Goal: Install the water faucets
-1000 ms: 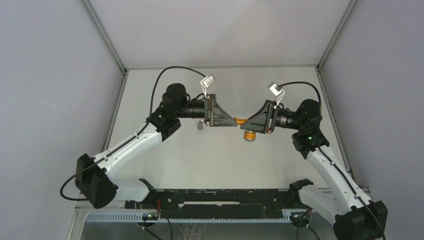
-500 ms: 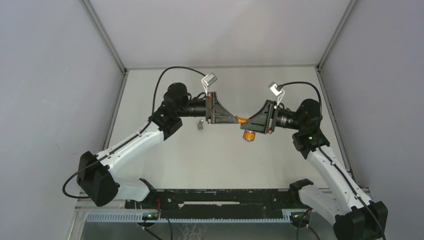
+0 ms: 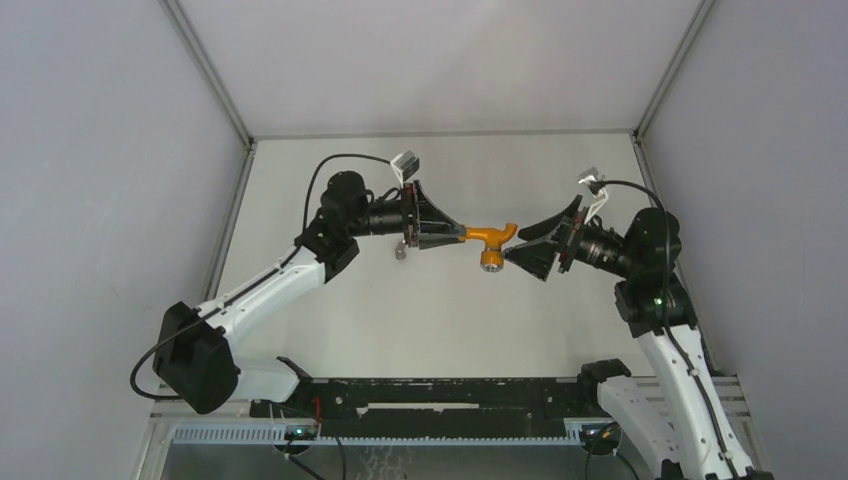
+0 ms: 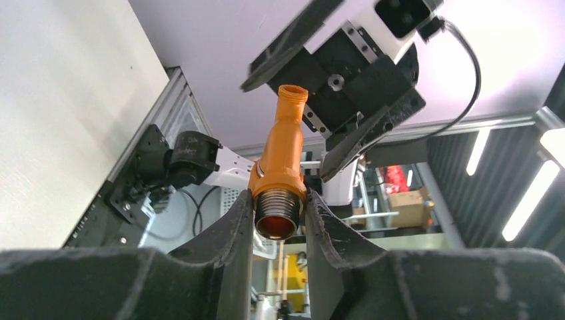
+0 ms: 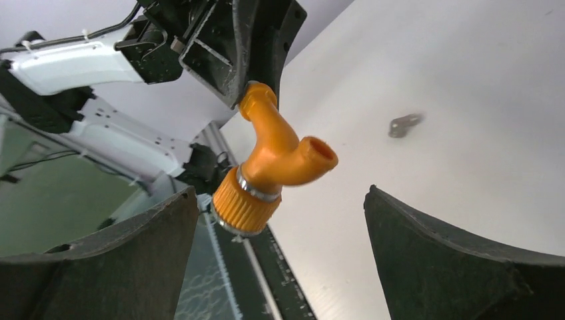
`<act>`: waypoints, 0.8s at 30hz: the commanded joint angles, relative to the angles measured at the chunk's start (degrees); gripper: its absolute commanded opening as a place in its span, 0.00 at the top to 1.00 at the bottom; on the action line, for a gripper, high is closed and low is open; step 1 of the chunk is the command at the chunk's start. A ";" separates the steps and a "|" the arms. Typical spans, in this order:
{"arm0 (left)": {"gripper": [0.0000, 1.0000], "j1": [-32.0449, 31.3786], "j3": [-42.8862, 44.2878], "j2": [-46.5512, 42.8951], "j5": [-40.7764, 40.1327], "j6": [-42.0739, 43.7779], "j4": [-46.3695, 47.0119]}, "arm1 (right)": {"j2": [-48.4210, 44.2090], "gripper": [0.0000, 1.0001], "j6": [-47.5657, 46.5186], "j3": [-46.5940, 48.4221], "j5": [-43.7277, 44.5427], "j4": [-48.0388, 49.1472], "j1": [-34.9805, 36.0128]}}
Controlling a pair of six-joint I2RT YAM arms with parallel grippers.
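Note:
The orange water faucet (image 3: 490,238) hangs in mid-air above the table's middle. My left gripper (image 3: 462,235) is shut on its threaded metal end (image 4: 276,212), and the orange body (image 4: 283,150) points away toward the right arm. My right gripper (image 3: 515,247) stands open just right of the faucet, apart from it. In the right wrist view the ribbed orange knob (image 5: 241,205) sits between my wide-spread fingers (image 5: 426,247) without touching them. A tiny grey metal fitting (image 3: 400,252) lies on the table under the left wrist, also visible as a grey speck (image 5: 405,125).
A black rail (image 3: 440,395) runs along the near edge between the arm bases. Grey walls with metal corner posts (image 3: 210,75) enclose the white tabletop (image 3: 440,320) on three sides.
My right gripper has opened, let go of the faucet and drawn back to the right. The left gripper has closed on the faucet and rolled its wrist, turning the faucet.

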 commanded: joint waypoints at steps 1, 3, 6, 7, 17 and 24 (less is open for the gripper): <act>1.00 1.35 -1.20 -1.32 4.98 -7.70 3.09 | -6.07 0.00 -10.38 0.67 8.99 -2.87 0.39; 1.00 1.70 -0.49 -1.30 6.14 -7.19 -0.32 | -9.19 0.00 -13.47 -1.96 10.44 0.84 1.62; 1.00 2.51 -0.06 -1.13 8.65 -7.44 -2.64 | -15.90 0.00 -24.43 -8.61 14.95 8.42 7.88; 1.00 2.79 -0.23 -1.24 9.22 -7.80 -2.81 | -17.84 0.00 -30.56 -10.68 17.43 8.24 10.99; 1.00 5.06 2.42 -2.20 15.14 -1.58 -15.25 | -19.52 0.02 -67.07 -10.87 50.05 0.84 39.55; 1.00 5.47 4.54 -2.68 18.17 7.26 -28.56 | -15.17 0.00 -90.46 -10.30 77.92 0.61 60.88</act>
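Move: The left hand already holds the orange faucet by one end, its middle about 5 cm to that hand's right and 1 cm back, roughly level. From the open right hand, the faucet's middle lies some 4 cm to the left, level in height, and its knob the same way but 3 cm back. The metal elbow rests on the table about 20 cm left of the right hand, 12 cm farther out and nearly 30 cm below. The right hand, clear of the faucet with its fingers staying wide open, eases about 1 cm right and up, then draws back some 4 cm and comes left again beside the spout while sinking about 2 cm; all the while it rolls about 80 degrees around its finger line, its far side rising and its top coming back. The left hand keeps its pinch on the faucet's end and carries it down about 4 cm, left some 3 cm and a little back, rolling about 15 degrees as its fingertips swing slightly back and down. ##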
